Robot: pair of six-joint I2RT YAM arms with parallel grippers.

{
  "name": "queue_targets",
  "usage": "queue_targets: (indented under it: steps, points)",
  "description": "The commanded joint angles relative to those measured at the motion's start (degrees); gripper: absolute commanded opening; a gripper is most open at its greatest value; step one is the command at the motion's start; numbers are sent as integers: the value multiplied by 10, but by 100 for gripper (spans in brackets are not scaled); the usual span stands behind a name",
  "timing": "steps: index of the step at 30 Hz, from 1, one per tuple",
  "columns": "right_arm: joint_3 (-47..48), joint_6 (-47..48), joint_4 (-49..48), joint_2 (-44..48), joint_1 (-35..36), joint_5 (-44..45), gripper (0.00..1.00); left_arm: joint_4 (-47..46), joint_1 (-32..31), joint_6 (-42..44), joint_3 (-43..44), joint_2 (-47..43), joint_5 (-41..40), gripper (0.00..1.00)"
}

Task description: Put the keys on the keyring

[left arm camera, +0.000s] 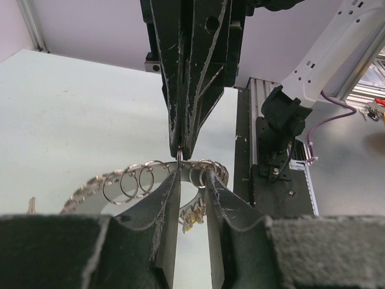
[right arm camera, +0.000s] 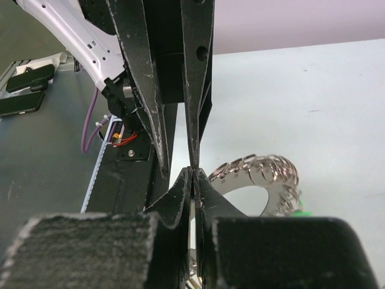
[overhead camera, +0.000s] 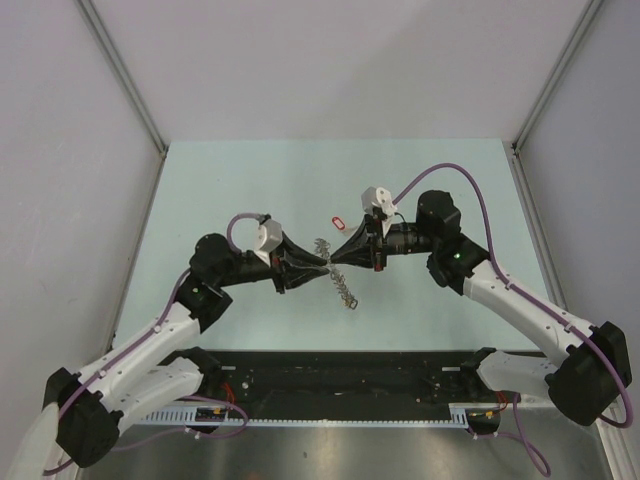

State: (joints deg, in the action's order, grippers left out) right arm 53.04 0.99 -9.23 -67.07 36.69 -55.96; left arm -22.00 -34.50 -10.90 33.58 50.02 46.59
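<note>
The keyring (overhead camera: 345,290) hangs in mid-air between both grippers, and its fringe of small keys dangles toward the table. My right gripper (overhead camera: 334,256) is shut on the ring's upper edge. The right wrist view shows a thin metal strip pinched at the right gripper (right arm camera: 194,174), with the keyring (right arm camera: 264,171) curving off to the right. My left gripper (left arm camera: 191,177) has its jaws apart, one of them at the tip of the right gripper (left arm camera: 180,150), with the keyring (left arm camera: 120,180) band running across their tips. The red-tagged key (overhead camera: 337,221) lies on the table just beyond the grippers, with nothing holding it.
The pale green table (overhead camera: 250,180) is bounded by grey walls with metal corner posts. A black rail (overhead camera: 340,385) with cabling runs along the near edge between the arm bases. A green tag (right arm camera: 301,211) and yellow tags (left arm camera: 191,217) hang from the ring.
</note>
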Motion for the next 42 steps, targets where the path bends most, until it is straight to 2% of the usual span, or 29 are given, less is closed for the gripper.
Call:
queue_targets:
  steps: [1,18,21,22,24,28,34,35,37,38,42]
  points:
    - [6,-7,-58,4,5,-7,0,-10,-6,8,10,6,-18,27]
    - [6,-7,-68,-10,18,-5,0,-52,-11,-28,4,24,12,25]
    - [6,-7,-70,-10,21,-6,0,-54,-14,-32,4,25,13,19]
    - [6,-7,-70,-10,22,-6,0,-54,-14,-33,5,25,12,10]
    - [6,-7,-69,-10,23,-4,0,-51,-14,-32,6,26,9,2]
    - [6,-7,-47,-3,24,12,0,-21,-14,-15,16,19,-5,0]
    - [6,11,54,39,22,92,19,92,-14,46,46,-2,-58,0]
    - [7,13,72,49,21,99,26,106,-14,49,49,-3,-60,0]
    - [10,17,90,59,21,128,35,123,-14,63,61,1,-64,0]
    - [13,22,128,65,21,139,45,151,-14,70,68,3,-65,0]
    - [42,52,198,65,24,222,52,221,-14,107,99,18,-70,0]
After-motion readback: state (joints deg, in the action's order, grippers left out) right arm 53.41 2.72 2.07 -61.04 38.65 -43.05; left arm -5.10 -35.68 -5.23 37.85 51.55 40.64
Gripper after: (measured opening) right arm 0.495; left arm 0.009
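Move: About 1 cm to the right of the left hand, and a centimetre below its finger pads, stands the small ring of the keyring that the right hand still pinches, just under its own pads. The rest of the keyring hangs from there, its middle some 7 cm below the left hand and 1–2 cm to its right. The loose key with the red tag lies on the table, roughly 22 cm ahead, 2 cm to the right and 26 cm below the left hand. Pinching the small ring from the left, the part-open left fingers first ease about a centimetre forward and down beside it, drift back, then shut on it while the right hand holds it nearly still. The right fingers then open to about half and back off some 2.5 cm to the right, turning roughly 10 degrees clockwise, as the left hand sinks nearly 3 cm, going slightly forward, its fingertips tipping down some 10 degrees. ##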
